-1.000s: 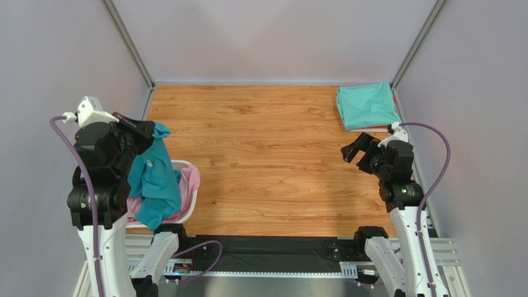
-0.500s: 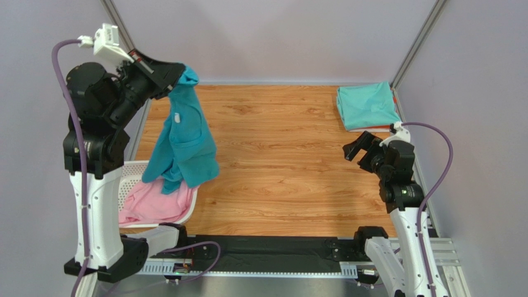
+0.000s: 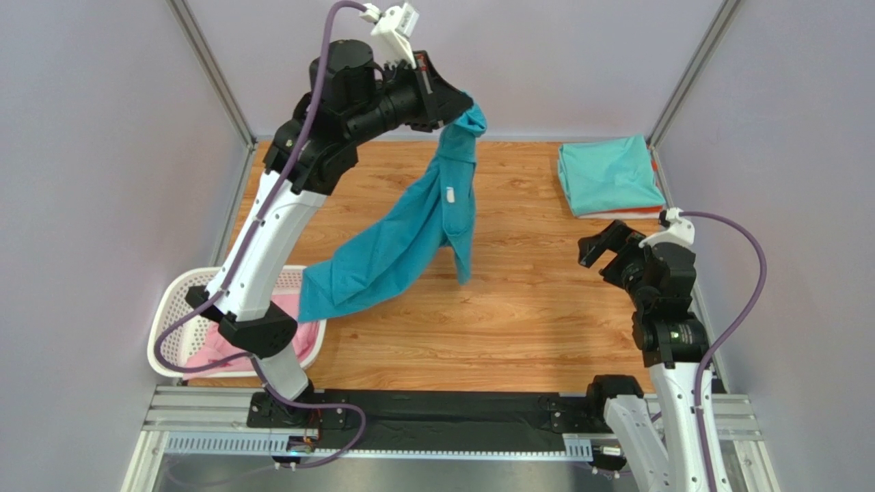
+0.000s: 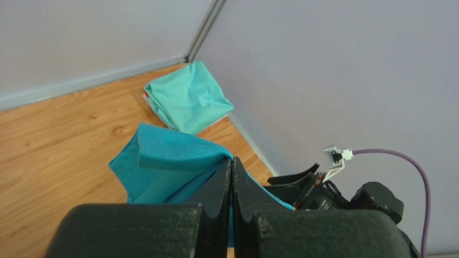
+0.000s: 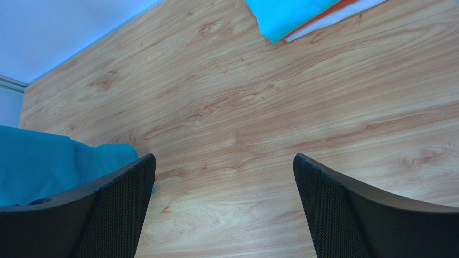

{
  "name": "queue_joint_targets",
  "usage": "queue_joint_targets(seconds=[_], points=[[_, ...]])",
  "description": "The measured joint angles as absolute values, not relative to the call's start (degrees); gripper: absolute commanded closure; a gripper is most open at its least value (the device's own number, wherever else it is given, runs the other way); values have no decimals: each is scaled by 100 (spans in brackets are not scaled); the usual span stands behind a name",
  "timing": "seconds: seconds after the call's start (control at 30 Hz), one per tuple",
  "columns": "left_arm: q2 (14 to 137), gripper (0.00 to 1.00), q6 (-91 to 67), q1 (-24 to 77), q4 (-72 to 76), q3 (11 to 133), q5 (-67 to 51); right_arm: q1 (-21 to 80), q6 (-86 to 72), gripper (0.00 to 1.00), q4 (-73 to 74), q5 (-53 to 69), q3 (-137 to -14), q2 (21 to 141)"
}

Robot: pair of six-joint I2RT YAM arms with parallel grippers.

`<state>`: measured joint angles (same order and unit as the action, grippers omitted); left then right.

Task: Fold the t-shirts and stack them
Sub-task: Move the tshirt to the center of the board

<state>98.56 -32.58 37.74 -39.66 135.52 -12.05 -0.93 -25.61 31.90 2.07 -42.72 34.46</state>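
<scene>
My left gripper is shut on the deep teal t-shirt and holds it high over the back middle of the table. The shirt hangs down and trails left toward the basket. In the left wrist view the pinched cloth bunches at the closed fingertips. A folded mint green t-shirt lies in the back right corner on an orange one. The pink t-shirt lies in the basket. My right gripper is open and empty above the wood at the right.
The white lattice basket stands at the near left edge. Grey walls close in the wooden table on three sides. A black strip runs along the near edge.
My left arm has swung up and to the right from above the basket, lifting the teal t-shirt out over the table. The right arm has barely moved.
</scene>
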Motion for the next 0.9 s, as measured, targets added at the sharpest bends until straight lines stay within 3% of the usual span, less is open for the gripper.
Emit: queue_joint_targets(seconds=[0.17,0.43,0.63,0.77,0.9], points=[[9697,100,-3210,3857,-3767,12973,-1225,-93,-2561,0,3203,137,-4204,3527],[7878,100,-3096,3811,-3618,9096,381,-93,-2565,0,3236,167,-4204,3795],[7116,100,-3636,3083,-3752,6455,864,425,-2593,0,3277,123,-4206,4735],[7035,100,-3887,2818,-3859,5682,854,1424,-2674,2,3245,-307,-4217,5843],[6901,100,-4025,2818,-3833,5496,770,1732,-2764,5,3162,-617,-4311,6834]])
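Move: The left hand holds the blue t-shirt high up, almost straight over the board's centre, which lies about 51 cm below it and 3 cm back. From that hand the basket of pink cloth stands some 43 cm left and 14 cm back, the folded stack about 35 cm right and 17 cm ahead, both near board level. From the empty right hand the hanging shirt's middle is roughly 30 cm left, 5 cm back and 8 cm higher. Keep the left gripper shut on the t-shirt and swing it down about 38 cm and 18 cm to the left, easing back a little towards the basket side, while the fingers turn from level to pointing steeply down and forward. Midway, start lowering the wide-open right gripper some 15 cm and edging it left towards the shirt's right end, tipping it about 30 degrees downward. ##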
